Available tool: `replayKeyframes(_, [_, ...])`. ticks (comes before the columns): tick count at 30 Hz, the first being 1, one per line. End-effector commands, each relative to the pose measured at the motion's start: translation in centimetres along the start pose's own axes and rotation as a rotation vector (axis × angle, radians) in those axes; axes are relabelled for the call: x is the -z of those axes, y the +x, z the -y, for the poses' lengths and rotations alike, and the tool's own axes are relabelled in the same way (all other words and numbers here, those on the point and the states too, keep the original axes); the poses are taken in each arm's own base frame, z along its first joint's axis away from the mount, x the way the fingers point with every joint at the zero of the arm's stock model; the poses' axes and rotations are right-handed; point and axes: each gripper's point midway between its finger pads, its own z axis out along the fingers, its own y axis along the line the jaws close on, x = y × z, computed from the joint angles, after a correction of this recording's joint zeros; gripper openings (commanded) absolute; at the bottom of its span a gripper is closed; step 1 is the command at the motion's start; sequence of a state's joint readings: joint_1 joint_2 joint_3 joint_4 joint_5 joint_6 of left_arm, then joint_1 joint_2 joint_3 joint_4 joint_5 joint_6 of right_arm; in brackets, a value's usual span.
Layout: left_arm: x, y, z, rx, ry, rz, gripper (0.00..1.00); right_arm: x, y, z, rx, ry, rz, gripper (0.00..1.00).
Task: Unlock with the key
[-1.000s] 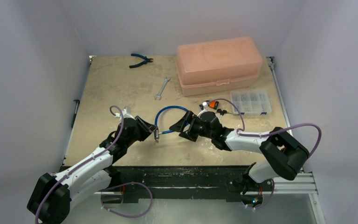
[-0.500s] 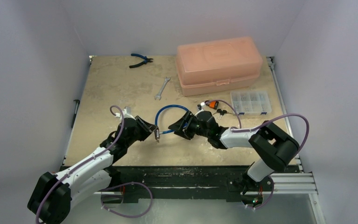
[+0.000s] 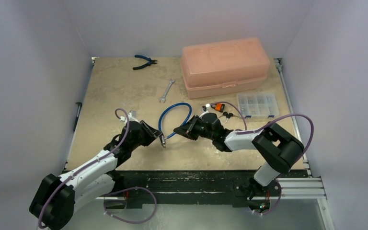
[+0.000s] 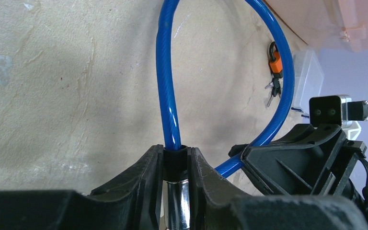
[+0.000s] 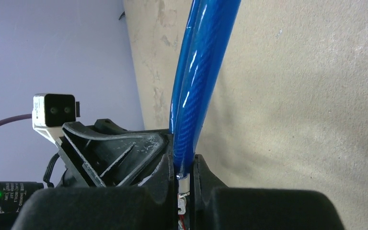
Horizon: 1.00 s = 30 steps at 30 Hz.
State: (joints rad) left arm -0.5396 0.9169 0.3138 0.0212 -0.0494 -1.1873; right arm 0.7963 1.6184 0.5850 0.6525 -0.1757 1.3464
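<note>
A blue cable lock (image 3: 162,120) loops up on the table between my two grippers. My left gripper (image 3: 161,139) is shut on its chrome barrel end (image 4: 176,206), just below the black collar (image 4: 176,160). My right gripper (image 3: 177,130) is shut on the cable's other end; the cable (image 5: 201,57) runs up from between its fingers. The two grippers are close together, tip to tip. The key with an orange tag (image 3: 216,107) lies on the table behind my right arm, untouched; it also shows in the left wrist view (image 4: 274,62).
A pink plastic toolbox (image 3: 225,64) stands at the back right. A clear parts organizer (image 3: 258,105) lies to its front right. A wrench (image 3: 166,90) and blue-handled pliers (image 3: 144,61) lie at the back centre and back left.
My right gripper has moved left toward the left gripper with the cable end. The blue loop has grown narrower and taller. The left gripper has barely moved.
</note>
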Motion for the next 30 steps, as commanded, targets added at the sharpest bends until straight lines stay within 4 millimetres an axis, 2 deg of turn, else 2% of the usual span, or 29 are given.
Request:
replayKeyframes(1, [0.6, 0.2, 4.9, -0.043, 0.185, -0.054, 0.13, 0.1, 0.2, -4.5, 0.038, -0.149, -0.014, 0.0])
replayKeyframes(4, [0.4, 0.8, 5.2, -0.041, 0.215, -0.081, 0.39, 0.2, 0.4, -4.6, 0.035, -0.159, -0.027, 0.0])
replayKeyframes(6, [0.3, 1.0, 5.2, -0.032, 0.226, -0.088, 0.52, 0.3, 0.5, -4.8, 0.027, -0.171, -0.033, 0.0])
replayKeyframes(9, [0.1, 1.2, 4.9, -0.027, 0.222, -0.092, 0.65, 0.4, 0.6, -5.2, 0.014, -0.188, -0.039, 0.0])
replayKeyframes(16, [0.0, 1.4, 4.3, -0.01, 0.208, -0.095, 0.68, 0.7, 1.0, -5.6, -0.003, -0.214, -0.066, 0.0])
replayKeyframes(22, [0.4, 1.7, 2.9, 0.094, 0.17, -0.098, 0.9, 0.9, 1.3, -5.8, -0.033, -0.231, -0.084, 0.0])
replayKeyframes(24, [0.7, 1.7, 2.9, 0.143, 0.189, -0.093, 0.94, 0.9, 1.4, -5.7, -0.038, -0.236, -0.089, 0.0])
replayKeyframes(30, [1.1, 2.1, 2.3, 0.271, 0.234, -0.092, 0.93, 0.9, 1.8, -5.6, -0.059, -0.248, -0.106, 0.0])
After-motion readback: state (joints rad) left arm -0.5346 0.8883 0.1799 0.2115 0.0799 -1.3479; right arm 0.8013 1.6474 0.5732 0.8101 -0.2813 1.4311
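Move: The lock cylinder's collar sits pinched in my left fingers; its chrome body centres about 2 cm behind, 1 cm right of and 2 cm below my left hand, and 3 cm back, 6 cm left and 2 cm below my right hand, which already grips the cable near its other end. The blue loop's middle lies 7 cm ahead of my left hand, 6 cm right, about level; the wrench is some 18 cm ahead, 3 cm right and 10 cm down. I spread my left fingers from a narrow pinch to almost fully open, releasing the lock's collar as the hand slides about 2 cm right, then backs off some 1.5 cm, its left side rolling down. My right hand keeps the cable pinched, lifting it about 2.5 cm and drifting left and slightly back, fingertips tipping up. ##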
